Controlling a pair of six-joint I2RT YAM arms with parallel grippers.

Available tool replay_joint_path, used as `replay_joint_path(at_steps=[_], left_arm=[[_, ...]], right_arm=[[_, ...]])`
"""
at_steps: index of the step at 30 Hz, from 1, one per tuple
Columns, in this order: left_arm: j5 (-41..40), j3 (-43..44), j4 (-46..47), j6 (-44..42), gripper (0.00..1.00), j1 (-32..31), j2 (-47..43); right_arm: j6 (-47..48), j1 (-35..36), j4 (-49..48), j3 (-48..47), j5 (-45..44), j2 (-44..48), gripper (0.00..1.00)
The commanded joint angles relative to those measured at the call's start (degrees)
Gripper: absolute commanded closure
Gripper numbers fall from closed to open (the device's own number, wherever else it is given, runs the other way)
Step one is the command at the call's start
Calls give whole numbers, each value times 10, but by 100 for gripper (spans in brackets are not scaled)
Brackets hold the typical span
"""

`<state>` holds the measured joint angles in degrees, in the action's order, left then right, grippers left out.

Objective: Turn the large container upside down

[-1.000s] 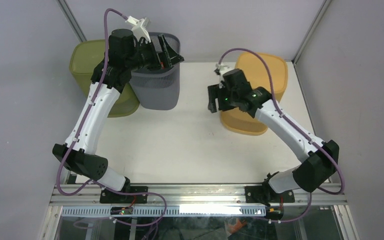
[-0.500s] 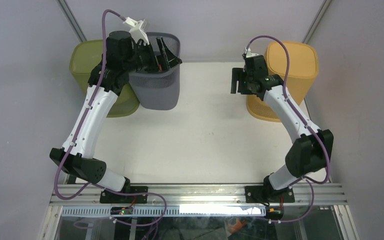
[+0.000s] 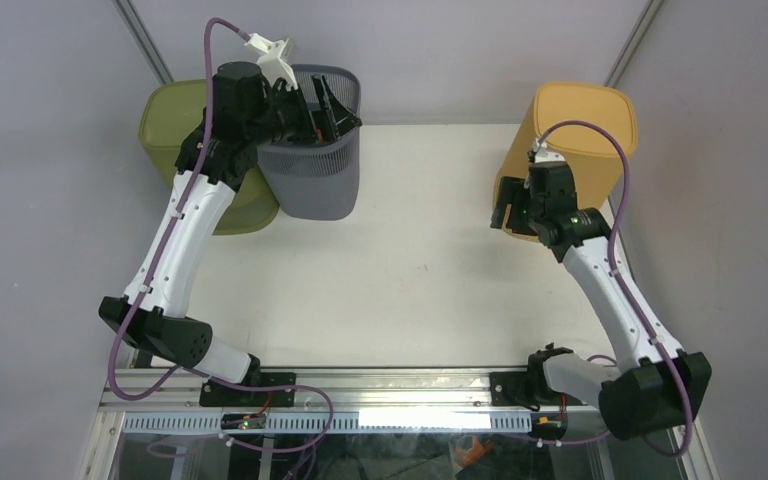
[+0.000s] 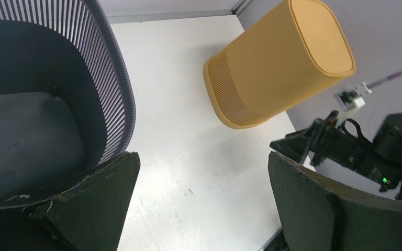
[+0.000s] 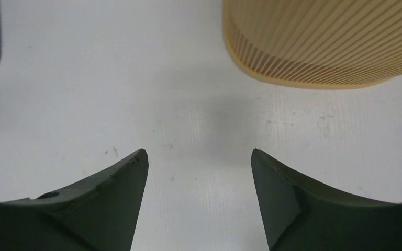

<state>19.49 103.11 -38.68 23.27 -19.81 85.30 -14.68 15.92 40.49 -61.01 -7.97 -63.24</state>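
The orange ribbed container stands upside down at the back right, closed base up and wide rim on the table. It also shows in the left wrist view and the right wrist view. My right gripper is open and empty, just left of the container's rim and apart from it; the right wrist view shows only bare table between its jaws. My left gripper is open at the rim of the grey mesh basket, with table between its jaws.
A green container stands at the back left behind the left arm, touching the grey basket. Walls close the back and both sides. The white table runs to a metal rail at the near edge.
The orange container shifted to the right. My right gripper moved to the right. The left arm barely moved.
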Motion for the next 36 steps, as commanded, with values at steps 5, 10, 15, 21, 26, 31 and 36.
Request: replay_joint_path(at_steps=[5, 10, 15, 21, 26, 31, 36], left_arm=[[-55, 6, 4, -30, 1, -2, 2], [-123, 23, -20, -59, 1, -16, 24], [-193, 51, -31, -84, 1, -51, 61], [-358, 138, -58, -122, 1, -119, 152], [-463, 182, -71, -159, 4, -134, 212], [-481, 212, -81, -168, 27, -134, 255], [-455, 229, -86, -162, 88, -145, 255]], right_arm=[[18, -145, -118, -97, 39, -175, 25], [-1, -166, -117, -155, 44, -229, 24], [-20, -158, -125, -104, 98, -161, 24], [-31, -135, -91, -34, 123, -33, 23], [-34, -135, -46, -13, 128, 30, 23], [-33, -135, -27, -16, 128, 50, 23], [-40, -135, -27, -32, 142, 49, 23]])
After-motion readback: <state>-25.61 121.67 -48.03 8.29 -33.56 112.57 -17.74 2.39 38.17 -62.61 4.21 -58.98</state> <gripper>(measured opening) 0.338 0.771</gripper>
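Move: The large grey container stands open side up, its middle about 11 cm ahead of the left hand, 8 cm to its left and 25 cm below. Its right rim is nearer, some 10 cm ahead, 1 cm right and 11 cm down; the upturned green container is about 20 cm left of the grey one, nearly level. From the right hand, the upturned yellow container is roughly 11 cm ahead, 12 cm right and 7 cm below. Left hand sinks about 11 cm and forward, closing around grey rim; right pushes yellow container forward, then retreats. ##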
